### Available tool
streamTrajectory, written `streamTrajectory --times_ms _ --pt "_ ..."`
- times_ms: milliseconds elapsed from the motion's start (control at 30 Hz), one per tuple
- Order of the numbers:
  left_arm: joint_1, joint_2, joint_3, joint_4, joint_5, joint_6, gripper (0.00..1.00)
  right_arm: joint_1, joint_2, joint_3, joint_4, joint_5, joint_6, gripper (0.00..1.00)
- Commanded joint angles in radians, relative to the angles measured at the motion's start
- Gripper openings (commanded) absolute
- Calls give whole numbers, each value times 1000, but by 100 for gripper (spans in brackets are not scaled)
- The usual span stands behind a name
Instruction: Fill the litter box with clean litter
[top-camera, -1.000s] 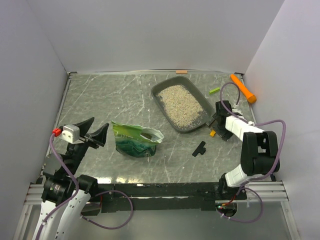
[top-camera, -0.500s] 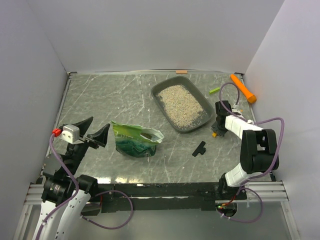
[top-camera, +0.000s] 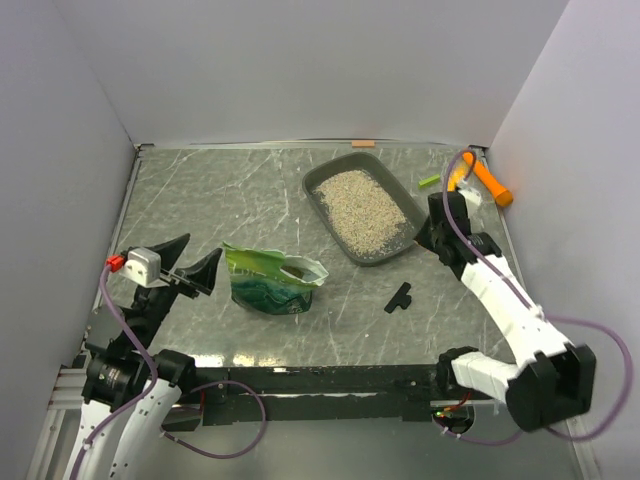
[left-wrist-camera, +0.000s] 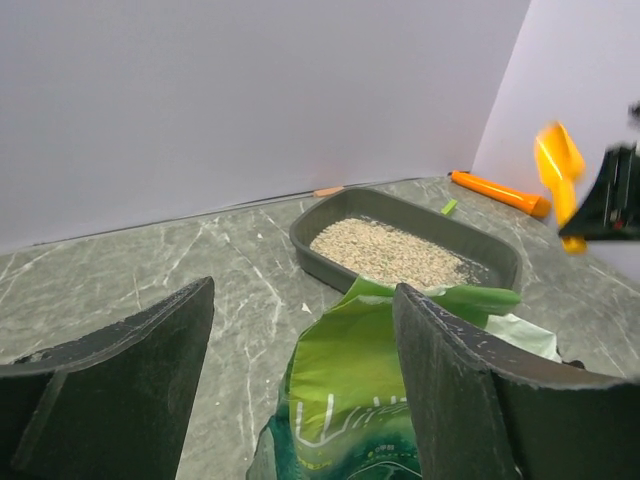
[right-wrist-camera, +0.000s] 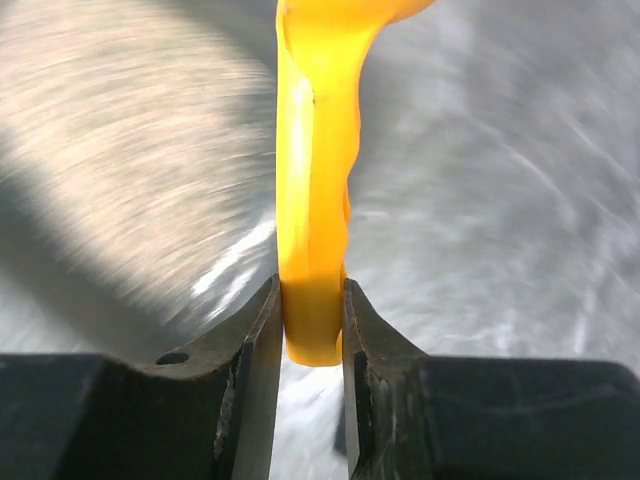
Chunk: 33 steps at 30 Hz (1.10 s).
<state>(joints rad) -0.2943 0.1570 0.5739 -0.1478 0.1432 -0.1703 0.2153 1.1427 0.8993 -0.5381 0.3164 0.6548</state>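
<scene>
The dark grey litter box (top-camera: 390, 250) lies at the back right of the table, its floor covered with pale clean litter (top-camera: 360, 205). It also shows in the left wrist view, litter box (left-wrist-camera: 318, 248) and clean litter (left-wrist-camera: 385, 252). My right gripper (top-camera: 447, 200) hovers just right of the box, shut on the handle of an orange-yellow scoop (right-wrist-camera: 313, 200), whose bowl points up and away, scoop (left-wrist-camera: 555, 165). The right wrist view is motion-blurred. My left gripper (top-camera: 187, 267) is open, just left of the crinkled green bag (top-camera: 270, 282), with nothing between its fingers.
An orange stick-like tool (top-camera: 488, 180) lies in the back right corner, with a small green piece (top-camera: 429, 181) beside it. A small black part (top-camera: 400, 297) lies in front of the box. White walls close in the table on three sides.
My right gripper closed on the scoop beside the box and raised it up and back as the arm stretched out. The left arm, bag and box stayed put.
</scene>
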Motion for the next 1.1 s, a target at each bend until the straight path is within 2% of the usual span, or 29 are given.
streamTrajectory --times_ms 0,67,267,400,633,833,1067 --pt "-3 83 101 -5 74 -3 76 110 -118 121 21 -194 -193 0" --pt "-2 125 173 -59 102 -6 75 130 -139 168 15 -387 -271 0" --pt "-2 285 392 -226 320 15 75 277 -156 285 -59 -601 -451 0" --pt "-3 374 515 -306 458 17 75 372 -130 335 -112 -810 -538 0" --pt "-2 450 645 -412 662 63 75 515 -130 461 -232 -968 -626 0" --pt "-2 440 636 -441 700 103 77 572 -167 492 -336 -1037 -642 0" --pt "-2 440 629 -406 867 106 77 673 -189 507 -410 -975 -647 0"
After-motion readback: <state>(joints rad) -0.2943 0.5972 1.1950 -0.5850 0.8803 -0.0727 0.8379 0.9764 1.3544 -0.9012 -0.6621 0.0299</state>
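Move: The right hand holds the yellow scoop; the litter bag it is bound for stands about 38 cm to its left, some 12 cm nearer the base, its middle roughly 5 cm lower. The litter box is centred about 14 cm ahead and 14 cm left of that hand, with a black clip about 11 cm back and 7 cm left, both low on the table. The empty left hand has the bag about 13 cm to its right, 4 cm ahead and 23 cm below. Still pinching the handle near its end, the right hand rises and sweeps left, then draws back towards the base, some 23 cm back, 21 left and 18 up in all, turning about 100 degrees counter-clockwise to bring the scoop to the bag. The open left hand swings right, lifts and draws back, about 8 cm each way, turning some 40 degrees clockwise. ##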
